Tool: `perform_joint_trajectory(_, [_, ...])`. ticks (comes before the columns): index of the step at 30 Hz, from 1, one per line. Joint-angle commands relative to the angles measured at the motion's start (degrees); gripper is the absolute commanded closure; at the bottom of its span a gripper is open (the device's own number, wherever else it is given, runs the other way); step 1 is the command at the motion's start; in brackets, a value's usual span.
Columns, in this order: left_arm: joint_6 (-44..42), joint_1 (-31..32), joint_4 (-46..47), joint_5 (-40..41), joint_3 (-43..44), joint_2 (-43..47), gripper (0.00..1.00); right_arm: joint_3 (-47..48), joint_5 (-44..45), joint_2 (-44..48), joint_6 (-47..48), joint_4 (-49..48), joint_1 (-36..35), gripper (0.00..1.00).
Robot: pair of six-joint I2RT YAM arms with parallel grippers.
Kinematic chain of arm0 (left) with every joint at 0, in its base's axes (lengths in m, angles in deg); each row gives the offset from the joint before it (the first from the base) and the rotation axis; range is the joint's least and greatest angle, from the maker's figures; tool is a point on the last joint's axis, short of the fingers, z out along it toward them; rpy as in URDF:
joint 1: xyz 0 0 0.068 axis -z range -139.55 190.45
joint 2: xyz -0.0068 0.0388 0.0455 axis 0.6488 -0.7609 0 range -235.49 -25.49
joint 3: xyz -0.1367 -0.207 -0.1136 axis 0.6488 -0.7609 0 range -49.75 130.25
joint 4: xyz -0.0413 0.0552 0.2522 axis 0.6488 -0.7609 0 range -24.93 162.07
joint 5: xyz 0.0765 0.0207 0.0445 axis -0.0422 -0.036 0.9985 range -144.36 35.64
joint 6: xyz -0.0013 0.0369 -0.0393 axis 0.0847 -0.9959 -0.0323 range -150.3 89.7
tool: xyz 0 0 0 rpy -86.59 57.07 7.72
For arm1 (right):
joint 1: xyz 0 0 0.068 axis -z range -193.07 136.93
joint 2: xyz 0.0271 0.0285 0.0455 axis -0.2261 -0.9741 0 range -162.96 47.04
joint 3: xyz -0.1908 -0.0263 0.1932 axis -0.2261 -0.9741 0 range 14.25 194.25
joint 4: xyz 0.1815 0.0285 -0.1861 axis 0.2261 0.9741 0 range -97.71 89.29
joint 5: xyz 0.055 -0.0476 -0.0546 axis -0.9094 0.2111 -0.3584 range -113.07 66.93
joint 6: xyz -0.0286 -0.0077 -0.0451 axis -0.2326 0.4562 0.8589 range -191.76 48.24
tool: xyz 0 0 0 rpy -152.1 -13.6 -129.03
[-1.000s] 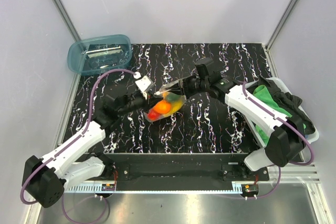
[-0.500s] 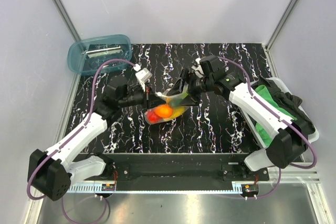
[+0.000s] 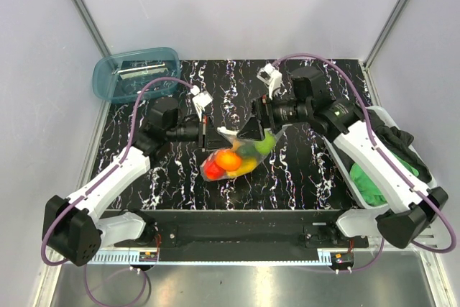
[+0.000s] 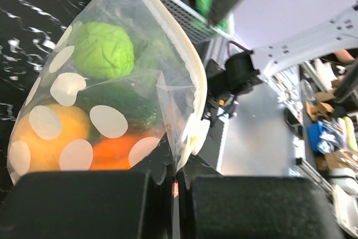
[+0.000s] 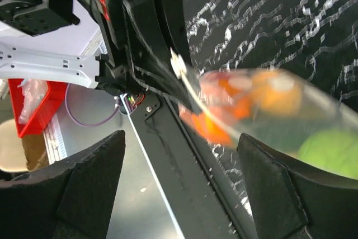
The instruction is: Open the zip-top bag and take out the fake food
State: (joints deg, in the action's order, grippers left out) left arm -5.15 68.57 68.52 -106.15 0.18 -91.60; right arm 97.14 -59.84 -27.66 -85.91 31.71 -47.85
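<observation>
The zip-top bag point(image 3: 237, 152), clear plastic with pale dots, hangs over the middle of the black marble table. Inside it is the fake food point(image 3: 228, 161): an orange piece, a red one, a yellow one and a lime green ball point(image 4: 103, 48). My left gripper point(image 3: 208, 131) is shut on the bag's point(image 4: 112, 99) edge, right beside the white zip slider point(image 4: 193, 138). My right gripper point(image 3: 253, 133) stands open just right of the bag's top, holding nothing. In the right wrist view the bag point(image 5: 268, 107) is blurred and lies between and beyond the spread fingers point(image 5: 84, 183).
A blue translucent tub point(image 3: 136, 73) sits at the table's back left corner. A white basket point(image 3: 424, 185) holding a green cloth point(image 3: 370, 181) and dark fabric stands at the right edge. The black front rail point(image 3: 237, 231) runs along the near edge.
My right gripper has opened, let go of the bag's top and pulled back to the right. The left gripper closed fully on the bag's edge. The bag now hangs lower and further right.
</observation>
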Motion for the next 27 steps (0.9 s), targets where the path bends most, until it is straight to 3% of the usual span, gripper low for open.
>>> perform_joint_trajectory(1, [1.7,-0.1,2.0,-5.6,2.7,1.6,1.00,5.5,-6.4,-4.8,7.4,-4.4,-0.3,0.12])
perform_joint_trajectory(5, [3.7,-0.1,2.1,-6.3,2.5,0.1,1.00,9.0,-13.4,-10.7,8.6,-3.1,-0.9,0.21])
perform_joint_trajectory(6, [4.1,-0.1,2.2,-6.7,2.5,-0.1,1.00,9.6,-13.8,-12.0,8.9,-2.9,-1.2,0.31])
perform_joint_trajectory(9, [4.2,-0.1,1.5,-6.4,2.3,-0.1,1.00,10.2,-14.8,-14.6,9.7,-2.6,-3.0,0.41])
perform_joint_trajectory(14, [5.8,-0.1,1.7,-6.7,2.0,-0.6,1.00,8.3,-14.3,-14.8,9.5,-5.5,-4.2,0.56])
perform_joint_trajectory(19, [6.1,-0.1,1.8,-7.8,1.6,-0.4,1.00,7.5,-14.6,-14.2,8.4,-7.1,-4.2,0.62])
perform_joint_trajectory(22, [6.1,-0.1,1.8,-7.6,1.3,0.3,1.00,6.5,-15.7,-14.1,7.9,-7.6,-4.2,0.75])
perform_joint_trajectory(26, [6.2,0.0,1.9,-8.1,1.0,0.5,1.00,4.6,-14.7,-12.8,7.2,-8.7,-4.2,0.78])
perform_joint_trajectory(27, [6.2,-0.1,1.8,-8.2,1.0,0.5,1.00,4.5,-14.4,-12.2,7.1,-8.7,-4.2,0.87])
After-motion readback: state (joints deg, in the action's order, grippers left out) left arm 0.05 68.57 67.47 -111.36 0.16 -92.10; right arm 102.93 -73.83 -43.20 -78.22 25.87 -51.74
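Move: The zip slider sits right at the left fingertips, about 2 cm to the right of that hand, which already holds the top corner of the hanging zip-top bag. From the open right hand the slider is about 7 cm to the left, 2 cm ahead and 3 cm below. The green ball inside the bag lies some 6 cm to the right hand's right, level fore and aft and 8 cm below; the orange about 5 cm left, 4 cm back and 9 cm below. The bag's zip slider gets caught between the right fingers: the right hand sweeps about 6.5 cm left, swinging slightly forward and then back again, dips some 3 cm below its starting height and turns about 20 degrees counter-clockwise while closing from wide to nearly shut on the slider. The left hand keeps its pinch beside it, easing back about 2 cm with a small tilt. ##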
